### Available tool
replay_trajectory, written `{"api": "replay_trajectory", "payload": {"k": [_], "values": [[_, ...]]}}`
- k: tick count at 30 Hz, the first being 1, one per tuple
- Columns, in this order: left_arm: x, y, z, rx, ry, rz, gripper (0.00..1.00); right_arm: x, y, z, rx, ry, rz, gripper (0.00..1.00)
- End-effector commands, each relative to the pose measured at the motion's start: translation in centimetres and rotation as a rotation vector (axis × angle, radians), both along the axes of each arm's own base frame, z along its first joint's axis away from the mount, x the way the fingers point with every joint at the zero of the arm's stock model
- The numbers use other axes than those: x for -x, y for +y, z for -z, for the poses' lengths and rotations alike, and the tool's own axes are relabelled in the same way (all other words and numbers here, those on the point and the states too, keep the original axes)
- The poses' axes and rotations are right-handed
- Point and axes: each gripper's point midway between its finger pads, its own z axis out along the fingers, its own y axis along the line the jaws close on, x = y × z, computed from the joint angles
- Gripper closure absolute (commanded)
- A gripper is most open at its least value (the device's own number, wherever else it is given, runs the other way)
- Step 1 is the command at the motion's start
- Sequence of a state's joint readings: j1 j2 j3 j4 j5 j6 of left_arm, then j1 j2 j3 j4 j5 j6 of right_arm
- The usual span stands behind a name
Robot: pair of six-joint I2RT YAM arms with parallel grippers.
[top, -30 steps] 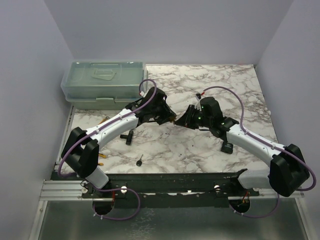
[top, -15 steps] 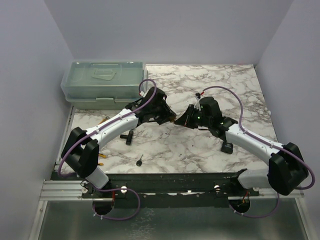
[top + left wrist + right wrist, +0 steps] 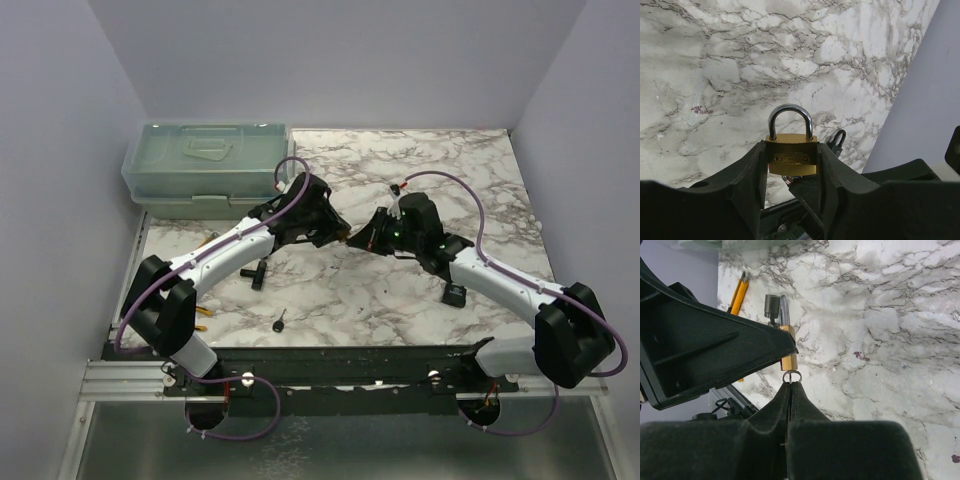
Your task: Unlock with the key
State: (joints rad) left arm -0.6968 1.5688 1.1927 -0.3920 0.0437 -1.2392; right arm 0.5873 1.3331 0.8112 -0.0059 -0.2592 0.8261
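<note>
A brass padlock [image 3: 791, 159] with a steel shackle stands upright above the marble table, clamped by its sides in my left gripper [image 3: 791, 150]. In the right wrist view the padlock [image 3: 788, 360] shows edge-on, with a small metal ring [image 3: 791, 376] hanging at its underside. My right gripper [image 3: 790, 384] is shut, its tips pinching that ring's lower edge. From above, the two grippers [image 3: 340, 237] [image 3: 362, 238] meet tip to tip mid-table. A tiny black-headed key [image 3: 280, 322] lies on the table near the front edge, away from both grippers.
A lidded translucent green box [image 3: 205, 165] stands at the back left. Under the left arm lie a black T-shaped piece [image 3: 258, 272] and yellow-handled pliers [image 3: 739, 292]. A small black padlock [image 3: 455, 295] rests beside the right arm. Grey walls enclose the table.
My right gripper's fingers have closed fully at the padlock's underside. Both grippers have barely moved; the padlock stays in the left grip.
</note>
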Motion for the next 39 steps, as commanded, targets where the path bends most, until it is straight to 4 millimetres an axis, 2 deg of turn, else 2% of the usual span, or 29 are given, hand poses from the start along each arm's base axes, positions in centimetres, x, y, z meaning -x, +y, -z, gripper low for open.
{"api": "replay_trajectory", "payload": {"k": [1, 6, 9, 14, 17, 19, 22, 26, 33, 36, 39], "values": [[1.1, -1.4, -3.4, 0.108, -0.05, 0.053, 1.0, -1.5, 0.4, -2.2, -0.046, -0.139, 0.002, 1.0], [1.2, -1.9, -4.5, 0.133, -0.112, 0.08, 1.0, -1.5, 1.1, -3.6, -0.086, -0.232, -0.048, 1.0], [1.4, -2.3, -5.4, 0.159, -0.144, 0.095, 1.0, -1.1, 1.5, -4.7, -0.075, -0.359, -0.145, 1.0], [1.6, -2.5, -6.1, 0.172, -0.165, 0.108, 1.0, -1.9, -0.1, -4.9, -0.018, -0.418, -0.068, 1.0], [1.7, -2.9, -6.4, 0.181, -0.18, 0.122, 1.0, -1.0, 1.1, -6.1, -0.086, -0.446, -0.148, 1.0], [1.6, -3.0, -6.8, 0.187, -0.2, 0.126, 1.0, -0.5, 1.6, -6.0, -0.095, -0.446, -0.193, 0.99], [1.0, -2.6, -7.7, 0.174, -0.256, 0.112, 1.0, -0.2, 0.9, -5.6, -0.074, -0.441, -0.172, 0.92], [0.1, -1.8, -8.4, 0.139, -0.314, 0.08, 1.0, 0.8, 0.5, -6.1, -0.056, -0.462, -0.207, 0.77], [-0.9, -1.7, -7.9, 0.127, -0.308, 0.031, 1.0, 2.8, -1.1, -5.6, -0.027, -0.436, -0.202, 0.66], [-1.1, -1.7, -7.8, 0.131, -0.304, 0.019, 1.0, 3.2, -1.7, -5.5, -0.025, -0.426, -0.178, 0.55], [-1.2, -1.8, -7.9, 0.137, -0.311, 0.014, 1.0, 2.8, -2.9, -5.1, 0.006, -0.386, -0.092, 0.44]]}}
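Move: The right fingertips are already shut on the key's ring; the key sits in the brass padlock, whose middle is about 2 cm ahead and 3 cm left, 1 cm lower. The left hand still grips that padlock, practically at its own hand point. From the right hand, on the table some 14 cm below, the black padlock lies roughly 23 cm right and 6 cm back, a black-headed pin about 16 cm left and 12 cm back. The right fingers still pinch the key's ring while both hands rise together, then open about halfway and let go of it. In all both climb about 6 cm; the right tips its fingers up some 25 degrees and finally draws back and to the right, away from the padlock, by about 3 cm. The left keeps its grip, tilting its fingers up about 15 degrees. ##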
